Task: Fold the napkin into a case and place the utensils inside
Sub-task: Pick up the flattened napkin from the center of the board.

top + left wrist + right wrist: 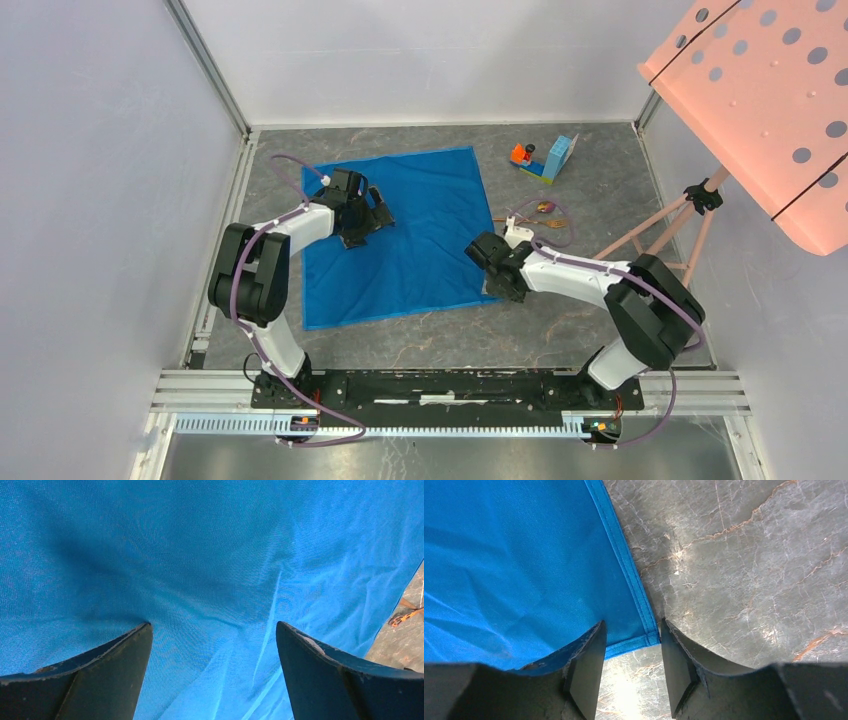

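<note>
The napkin (420, 235) lies spread flat on the grey marble table, a bright blue square. My left gripper (372, 222) hovers over its left part, open and empty. In the left wrist view the cloth (200, 555) fills the frame, lightly creased, and the left gripper (212, 626) has its fingers wide apart. My right gripper (490, 285) is at the napkin's near right corner. In the right wrist view the right gripper (632, 625) is open, with the hemmed corner (649, 637) between its fingertips. The copper-gold utensils (545, 208) lie on the table right of the napkin.
An orange-and-blue toy block piece (540, 160) stands at the back right. A tripod (690, 215) holding an orange perforated board (770, 110) is at the right. White walls enclose the table on three sides. The arms' rail (450, 385) runs along the near edge.
</note>
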Robot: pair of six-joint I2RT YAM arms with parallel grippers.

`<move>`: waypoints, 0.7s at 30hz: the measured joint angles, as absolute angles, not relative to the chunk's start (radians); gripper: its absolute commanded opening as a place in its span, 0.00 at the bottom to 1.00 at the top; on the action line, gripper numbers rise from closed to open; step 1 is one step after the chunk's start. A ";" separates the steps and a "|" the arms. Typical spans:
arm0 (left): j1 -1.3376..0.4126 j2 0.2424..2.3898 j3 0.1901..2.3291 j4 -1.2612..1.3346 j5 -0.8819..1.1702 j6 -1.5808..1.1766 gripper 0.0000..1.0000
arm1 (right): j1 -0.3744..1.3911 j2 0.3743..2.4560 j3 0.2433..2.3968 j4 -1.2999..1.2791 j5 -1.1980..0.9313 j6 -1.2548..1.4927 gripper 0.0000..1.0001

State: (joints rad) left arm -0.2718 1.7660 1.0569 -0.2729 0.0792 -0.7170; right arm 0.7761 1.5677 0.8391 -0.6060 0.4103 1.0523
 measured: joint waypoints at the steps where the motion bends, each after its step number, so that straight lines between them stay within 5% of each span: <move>1: -0.272 1.765 1.056 -0.272 0.079 -0.717 1.00 | 0.773 1.573 0.844 -0.608 0.406 1.054 0.48; 6: -0.272 1.759 1.045 -0.260 0.078 -0.716 1.00 | 0.766 1.542 0.805 -0.565 0.390 1.081 0.31; 10: -0.272 1.758 1.043 -0.257 0.079 -0.717 1.00 | 0.756 1.483 0.739 -0.505 0.397 1.116 0.01; 21: -0.270 1.844 1.138 -0.244 0.097 -0.717 1.00 | 0.711 1.367 0.568 -0.201 0.391 0.999 0.00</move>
State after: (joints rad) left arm -0.2695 1.8439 1.1378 -0.2443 0.0971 -0.7174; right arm 0.7113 1.3670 0.5682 -0.2008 0.3908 0.9989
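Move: The napkin lies flat, and its near right corner is just under the half-open right fingers, about 2 cm to the right, 1 cm back and 1 cm below. From the right hand the fork and spoon lie some 16 cm ahead and 7 cm right, the toy train about 29 cm ahead and 9 cm right. For the left hand, spread on the cloth, that corner is roughly 22 cm right and 17 cm back, and the napkin's middle 3 cm back and 4 cm right, 2 cm below. The right hand stays almost in place, low over the near right corner, while its half-open fingers shut fully and pinch the corner, then carries it forward about 2 cm almost level, the fingertips swinging forward and to the left by some 15 degrees. The left hand, fingers still wide open and resting on the cloth, holds still at first and then sets off forward and slightly right at the same height, dragging the napkin about 2.5 cm away from the bases. ##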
